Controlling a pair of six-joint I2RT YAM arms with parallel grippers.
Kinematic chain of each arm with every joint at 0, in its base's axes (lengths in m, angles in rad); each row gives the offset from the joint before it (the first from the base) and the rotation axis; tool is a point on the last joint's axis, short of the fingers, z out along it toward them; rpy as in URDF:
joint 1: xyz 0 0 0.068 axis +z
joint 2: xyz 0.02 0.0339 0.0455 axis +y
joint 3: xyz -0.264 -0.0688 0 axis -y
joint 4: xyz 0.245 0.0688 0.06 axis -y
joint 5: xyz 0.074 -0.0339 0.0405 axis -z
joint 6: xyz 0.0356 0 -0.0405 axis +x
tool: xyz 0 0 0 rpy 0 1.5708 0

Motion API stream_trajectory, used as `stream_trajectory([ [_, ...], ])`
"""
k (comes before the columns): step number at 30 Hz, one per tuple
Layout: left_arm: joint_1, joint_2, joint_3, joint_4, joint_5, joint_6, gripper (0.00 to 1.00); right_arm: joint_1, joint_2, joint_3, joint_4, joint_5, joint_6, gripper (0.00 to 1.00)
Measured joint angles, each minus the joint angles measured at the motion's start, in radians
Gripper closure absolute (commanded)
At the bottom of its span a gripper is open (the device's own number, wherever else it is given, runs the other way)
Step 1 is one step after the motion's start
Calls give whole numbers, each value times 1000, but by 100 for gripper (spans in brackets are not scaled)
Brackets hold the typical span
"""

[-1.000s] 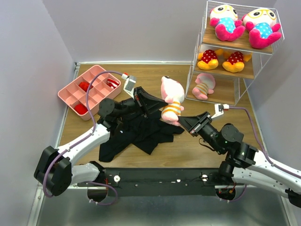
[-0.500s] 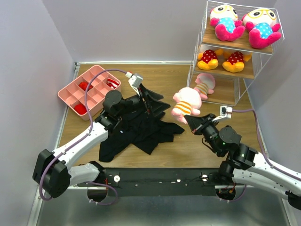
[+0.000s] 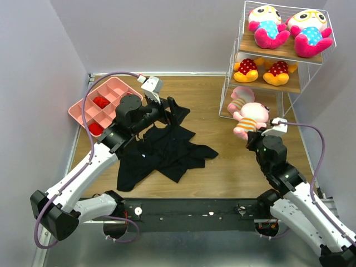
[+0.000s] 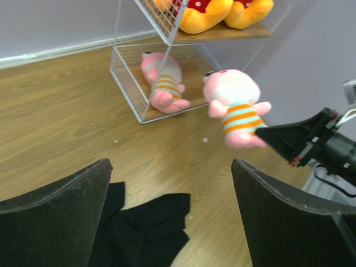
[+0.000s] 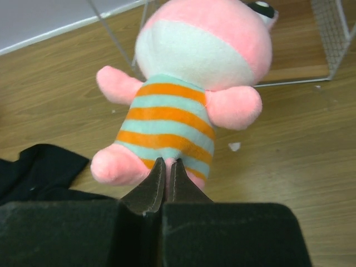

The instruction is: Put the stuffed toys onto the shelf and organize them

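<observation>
My right gripper (image 3: 253,135) is shut on a pale pink striped doll (image 3: 250,118), pinching its lower body (image 5: 169,133), and holds it in the air just in front of the shelf (image 3: 261,86). On the shelf's bottom board lies the other pink striped doll (image 3: 240,96), also in the left wrist view (image 4: 161,82). Two yellow-orange dolls (image 3: 261,70) sit on the middle board and two blue-bodied dolls (image 3: 286,28) on the top board. My left gripper (image 3: 173,111) is open and empty above the black garment (image 3: 158,150).
A pink compartment tray (image 3: 100,108) with red items stands at the back left. The black garment is spread over the table's middle-left. Grey walls close the left, back and right sides.
My right gripper carried the striped doll from the table's middle to the right, up to the shelf's bottom tier. My left arm let go and drew back to the left, jaws open.
</observation>
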Motion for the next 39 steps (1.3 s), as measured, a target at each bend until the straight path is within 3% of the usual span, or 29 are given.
stream_trajectory([
  [4, 0, -11, 19, -61, -43, 69, 1, -127, 10, -38, 24, -10, -42, 99],
  [11, 0, -62, -49, -110, -112, 124, 1, -367, 190, -71, 151, -160, -129, 99],
  [21, 0, -207, -92, -89, -150, 127, 1, -466, 412, -89, 385, -306, -300, 99],
  [39, 0, -233, -97, -79, -147, 121, 1, -560, 676, 13, 499, -372, -406, 96],
])
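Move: The right hand holds the second pink striped toy by its bottom, between the legs. The free right half of the bottom shelf lies about 22 cm ahead, 11 cm right and 13 cm below this hand. The first pink toy sits there some 12 cm left of that spot, 1 cm farther out; the right red-dotted toy is on the board above it, about 8 cm above the hand. From the left hand the free spot is roughly 20 cm ahead, 40 cm right and 27 cm below. Rightward and down first, some 7 cm to the right, then mainly forward and still sinking a while, the right hand carries the pink toy head first into the bottom shelf beside the first pink toy, about 10 cm forward, right and down in all. Fingers keep their pinch while the wrist tips down and rolls left side low, some 15 degrees each. The empty left hand, open, dips briefly and retreats about 5 cm left and slightly back. ##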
